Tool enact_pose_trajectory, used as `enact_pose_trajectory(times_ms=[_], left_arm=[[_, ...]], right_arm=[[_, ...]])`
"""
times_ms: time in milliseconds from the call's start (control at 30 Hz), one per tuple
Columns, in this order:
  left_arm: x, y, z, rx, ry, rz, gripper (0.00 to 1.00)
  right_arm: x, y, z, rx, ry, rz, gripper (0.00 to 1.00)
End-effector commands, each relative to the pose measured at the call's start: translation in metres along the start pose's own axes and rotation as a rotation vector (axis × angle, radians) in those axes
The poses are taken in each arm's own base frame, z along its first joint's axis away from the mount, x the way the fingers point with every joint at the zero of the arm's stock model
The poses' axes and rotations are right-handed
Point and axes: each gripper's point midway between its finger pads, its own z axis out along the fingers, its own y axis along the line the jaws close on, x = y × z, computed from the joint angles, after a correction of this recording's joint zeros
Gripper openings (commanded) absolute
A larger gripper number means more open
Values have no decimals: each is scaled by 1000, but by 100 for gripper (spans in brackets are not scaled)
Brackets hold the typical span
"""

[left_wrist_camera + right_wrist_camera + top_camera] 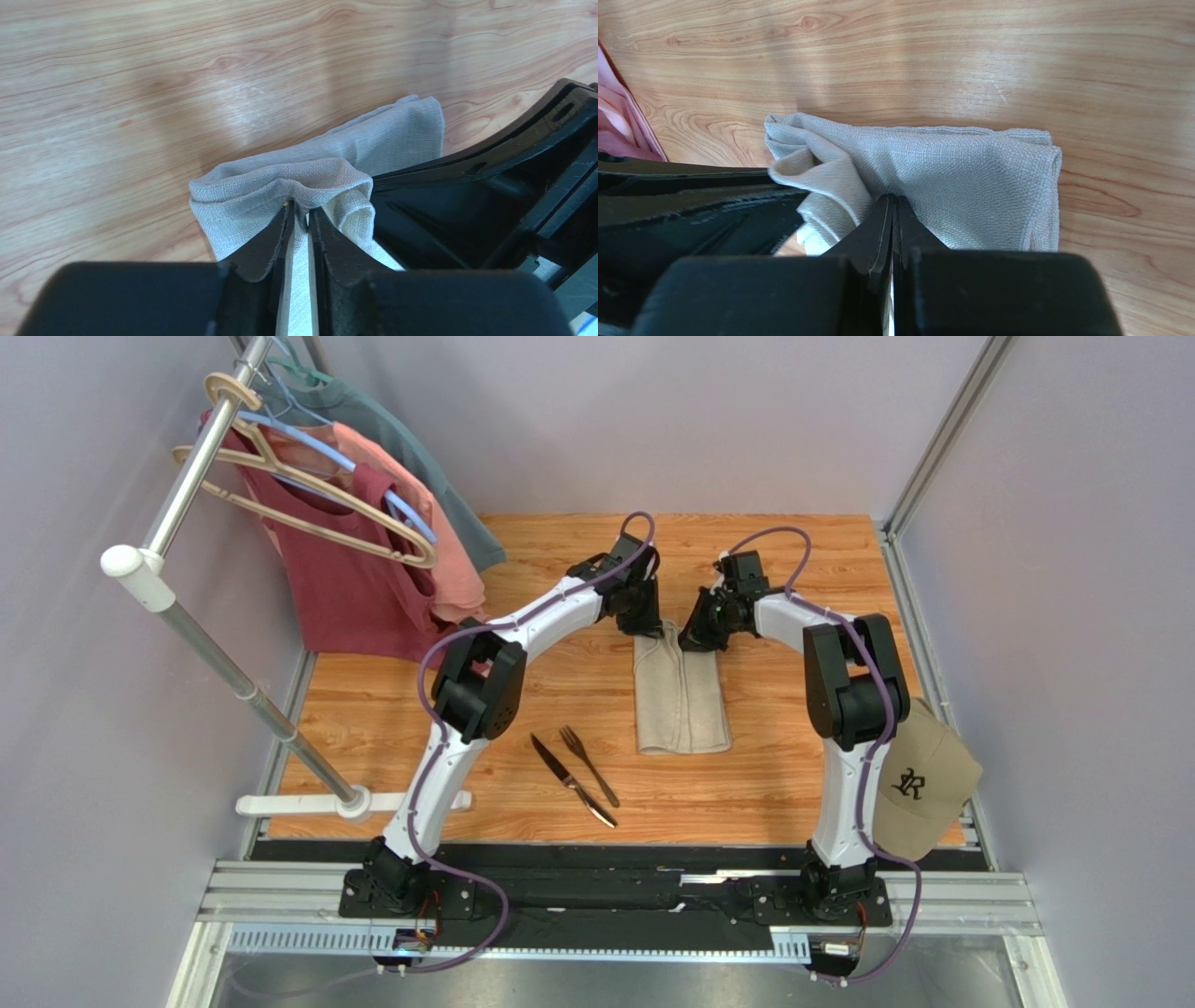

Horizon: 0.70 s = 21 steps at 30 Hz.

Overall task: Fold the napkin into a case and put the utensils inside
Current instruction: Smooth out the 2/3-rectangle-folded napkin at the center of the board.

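Observation:
The napkin lies as a narrow folded beige strip at mid-table, its long side running away from the arm bases. Both grippers stand at its far end. My left gripper is at the far left corner; in the left wrist view its jaws stand a narrow gap apart, with a pucker of the napkin rising between the tips. My right gripper is at the far right corner, shut on a pinch of the napkin. The dark fork and knife lie side by side, left of the napkin.
A tan cap sits at the table's right edge by the right arm. Red and pink shirts hang from a rack at the left, its base on the near left. The two grippers stand close together.

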Motion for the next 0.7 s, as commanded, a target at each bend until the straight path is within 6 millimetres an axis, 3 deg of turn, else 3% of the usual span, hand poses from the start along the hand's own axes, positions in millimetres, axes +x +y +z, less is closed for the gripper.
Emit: enact_pose_trajectory(times_ms=[0, 200, 300, 500, 667], left_arm=[[-12, -30, -6, 111, -59, 7, 23], [-7, -29, -4, 126, -54, 15, 25], [-3, -28, -6, 136, -58, 23, 31], [-10, -31, -22, 131, -89, 49, 43], [-11, -43, -38, 205, -106, 57, 42]], right_arm=[[-7, -1, 4, 17, -12, -28, 0], [-29, 2, -23, 29, -59, -14, 0], [-41, 4, -42, 40, -91, -25, 0], [-28, 10, -56, 11, -77, -31, 0], [-25, 7, -61, 17, -83, -49, 0]])
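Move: The napkin's rumpled flap at its far edge lies about 1 cm ahead, 2 cm right and 2 cm below the left hand; from the right hand it is some 2 cm ahead and 3 cm left, at about its height. The napkin's middle is roughly 9 cm back, 4 cm right and 4 cm below the left hand. The fork lies about 22 cm back and 11 cm left of the left hand, 5 cm below it, with the knife 3 cm farther left and 2 cm nearer the base. The rumpled flap is left to the left hand, whose fingers part further over it while the hand sinks just over 1 cm and shifts as much right, then rises a little and eases back. The right hand, fingertips shut and resting on the napkin, moves right low over the cloth, then lifts clear: about 3 cm right and 4 cm up, away from the flap, fingers staying shut. ##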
